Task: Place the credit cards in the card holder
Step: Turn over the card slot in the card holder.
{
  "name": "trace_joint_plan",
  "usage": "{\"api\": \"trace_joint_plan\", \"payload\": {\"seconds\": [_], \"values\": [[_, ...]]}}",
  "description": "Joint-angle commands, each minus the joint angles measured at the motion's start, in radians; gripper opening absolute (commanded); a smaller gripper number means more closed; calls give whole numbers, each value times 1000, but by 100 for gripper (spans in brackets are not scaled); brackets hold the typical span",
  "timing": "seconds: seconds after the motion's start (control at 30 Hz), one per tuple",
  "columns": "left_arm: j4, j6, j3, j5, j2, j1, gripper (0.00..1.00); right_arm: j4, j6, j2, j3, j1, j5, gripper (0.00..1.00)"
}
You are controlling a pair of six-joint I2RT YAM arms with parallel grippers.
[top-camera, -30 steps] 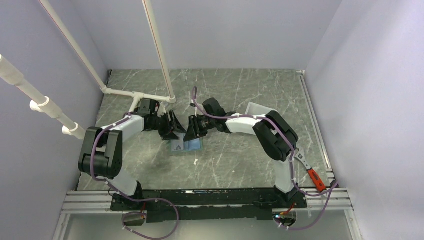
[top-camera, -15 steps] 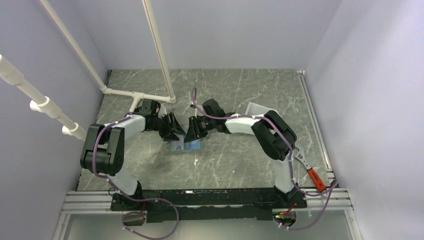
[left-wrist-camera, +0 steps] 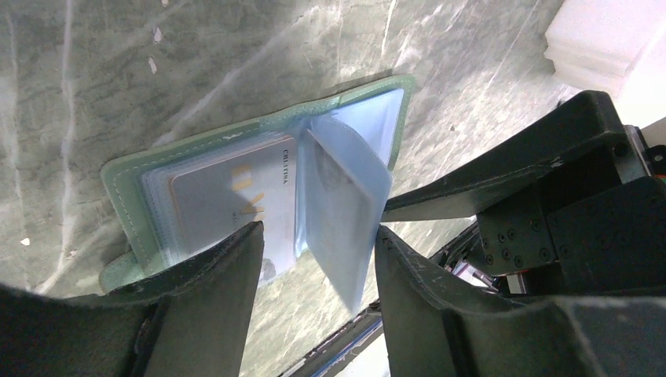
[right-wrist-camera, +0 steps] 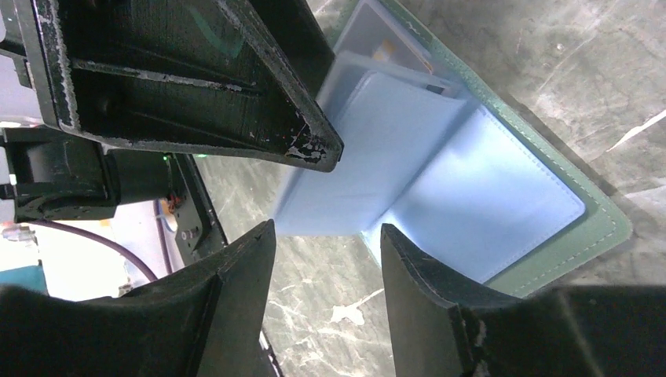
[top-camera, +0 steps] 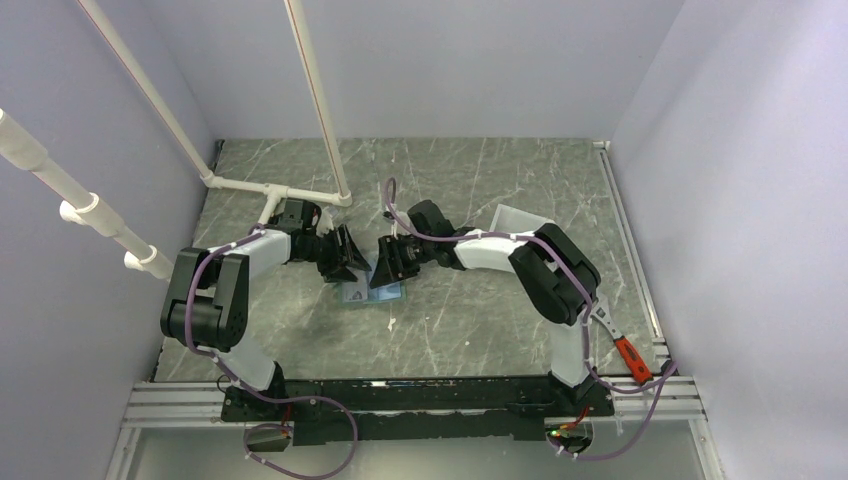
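Note:
The card holder (left-wrist-camera: 259,126) lies open on the table, sage-green outside and light blue inside. A pale credit card (left-wrist-camera: 228,196) with orange print sits in its left pocket. A light blue inner leaf (left-wrist-camera: 345,204) stands up from the fold, and its lower corner hangs loose between the fingers of my open left gripper (left-wrist-camera: 318,232). My right gripper (right-wrist-camera: 326,228) is open just short of that leaf (right-wrist-camera: 393,133), with only table between its fingers. From above, both grippers (top-camera: 355,268) (top-camera: 378,275) meet over the card holder (top-camera: 375,293).
A white open-fronted bin (top-camera: 520,218) stands behind the right arm. A white pipe frame (top-camera: 270,190) occupies the back left. An orange-handled tool (top-camera: 630,352) lies at the right near edge. My left gripper's finger (right-wrist-camera: 236,78) crosses the right wrist view.
My right gripper has opened wider and shifted slightly to the right. The left gripper has barely moved.

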Motion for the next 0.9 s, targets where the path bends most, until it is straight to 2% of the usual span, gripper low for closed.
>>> {"api": "trace_joint_plan", "payload": {"seconds": [0.0, 0.4, 0.6, 0.73, 0.87], "values": [[-1, 21, 7, -8, 2, -2, 59, -14, -48, -64, -3, -1, 34, 56], [10, 17, 12, 9, 7, -2, 59, -31, -48, -46, 24, 4, 70, 60], [13, 17, 14, 13, 11, -2, 59, -31, -78, -67, 23, 33, 136, 78], [18, 16, 13, 18, 17, -2, 60, -109, -98, -61, 66, 81, 300, 81], [16, 15, 14, 18, 14, -2, 60, -208, -124, -66, 118, 149, 599, 84]]}}
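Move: The raised blue card slot stands on the holder's spine between the hands: about 3 cm left of the right hand, 1 cm ahead and slightly below; from the left hand it is level, 2 cm to the right and 1 cm down. The cards' page lies roughly 6 cm left of the right hand, level fore and aft, the flat blue page 1 cm to its right and 1 cm ahead, both some 4 cm down. Spread the right fingers beside the raised slot until they are nearly wide open, easing about half a centimetre off to the right first, then bring the hand back left and down roughly 1 cm, swinging its fingertips some 10 degrees farther down as it tilts. Keep the left hand in place, fingers half open, with the slot's raised edge between them. ##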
